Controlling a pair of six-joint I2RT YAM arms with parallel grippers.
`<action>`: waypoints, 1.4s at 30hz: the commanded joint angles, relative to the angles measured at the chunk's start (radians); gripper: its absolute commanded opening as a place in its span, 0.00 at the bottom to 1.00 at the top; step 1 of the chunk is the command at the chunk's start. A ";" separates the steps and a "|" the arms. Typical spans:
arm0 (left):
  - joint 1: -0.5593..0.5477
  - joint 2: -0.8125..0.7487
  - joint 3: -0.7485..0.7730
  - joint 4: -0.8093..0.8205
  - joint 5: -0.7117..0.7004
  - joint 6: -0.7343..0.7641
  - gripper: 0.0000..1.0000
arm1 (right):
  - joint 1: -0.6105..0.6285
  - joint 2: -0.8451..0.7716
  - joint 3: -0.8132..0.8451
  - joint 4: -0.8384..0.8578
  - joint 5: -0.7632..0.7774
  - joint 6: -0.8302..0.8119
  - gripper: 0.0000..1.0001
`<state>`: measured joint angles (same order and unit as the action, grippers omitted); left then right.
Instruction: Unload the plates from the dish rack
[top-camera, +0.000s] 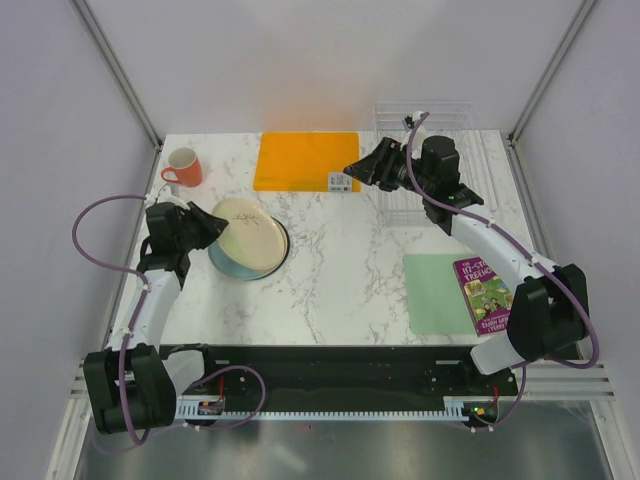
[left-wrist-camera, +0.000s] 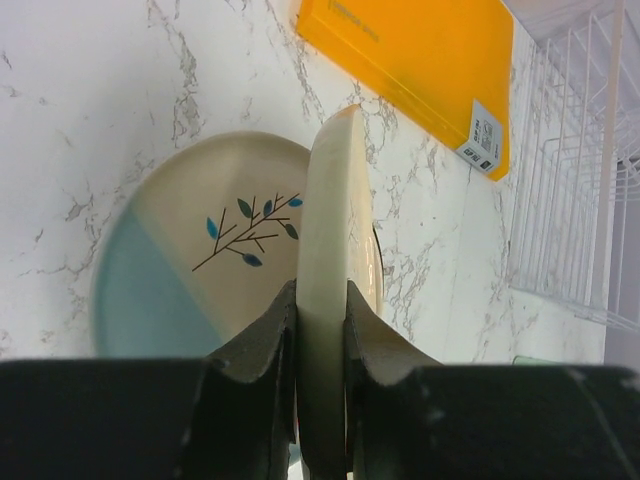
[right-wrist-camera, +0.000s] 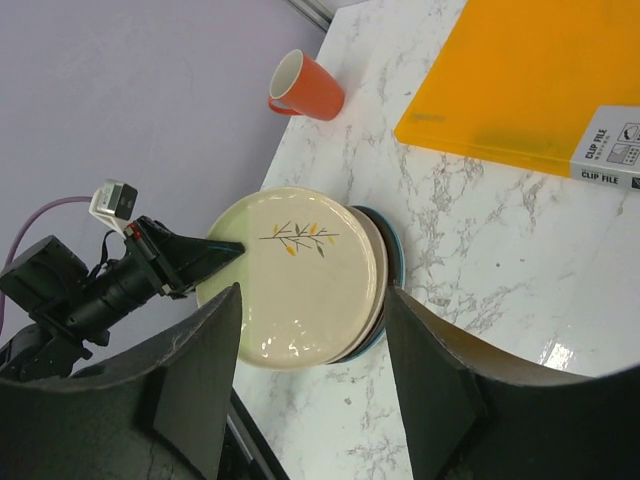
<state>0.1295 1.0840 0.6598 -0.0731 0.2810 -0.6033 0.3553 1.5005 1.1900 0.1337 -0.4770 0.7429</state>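
Note:
My left gripper (top-camera: 208, 226) is shut on the near rim of the cream plate with a sprig (top-camera: 252, 233), holding it tilted over the blue-and-cream plate (top-camera: 228, 262) at the table's left. In the left wrist view the cream plate (left-wrist-camera: 330, 220) stands edge-on between my fingers (left-wrist-camera: 262, 340), above the blue-and-cream plate (left-wrist-camera: 190, 260). My right gripper (top-camera: 352, 170) is open and empty, held in the air left of the wire dish rack (top-camera: 470, 130). Its view looks down on the cream plate (right-wrist-camera: 295, 275). The fruit-marked and red-rimmed plates do not show.
An orange-red mug (top-camera: 183, 167) stands at the back left. A flat orange board (top-camera: 305, 160) lies at the back middle. A green mat (top-camera: 438, 295) and a book (top-camera: 485, 295) lie at the right, near the right arm's base. The rack (left-wrist-camera: 570, 200) also shows in the left wrist view.

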 joint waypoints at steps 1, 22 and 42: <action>0.007 -0.007 0.018 0.038 -0.011 -0.039 0.02 | -0.004 0.003 0.000 -0.014 0.002 -0.034 0.65; 0.005 -0.003 0.000 -0.103 -0.141 0.030 0.78 | -0.007 0.023 0.005 -0.037 -0.005 -0.043 0.65; 0.004 0.074 0.073 -0.136 -0.321 0.059 0.87 | -0.009 0.007 0.008 -0.100 0.006 -0.100 0.65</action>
<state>0.1299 1.1767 0.6647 -0.2188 0.0750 -0.5938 0.3504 1.5215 1.1858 0.0555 -0.4763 0.6891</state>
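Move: The cream plate is held by its left rim in the left hand and still tilted. It is bound for the plate stack, whose middle lies about 6 cm right of that hand, 3 cm back and 8 cm below. The mug stands some 19 cm ahead and 10 cm left, and the orange clip file about 25 cm ahead and 22 cm right. From the right hand, the stack is roughly 29 cm left, 8 cm back and 21 cm down. The cream plate's raised left side is lowered towards the stack as the left hand sinks, drawing slightly back and left. Its fingers then spread wide and let go of the rim, while the hand keeps going down, about 6 cm in all, drifting left and tipping some 15 degrees farther down beside the plate's left rim. The empty right hand, staying open, settles about 3 cm lower. ##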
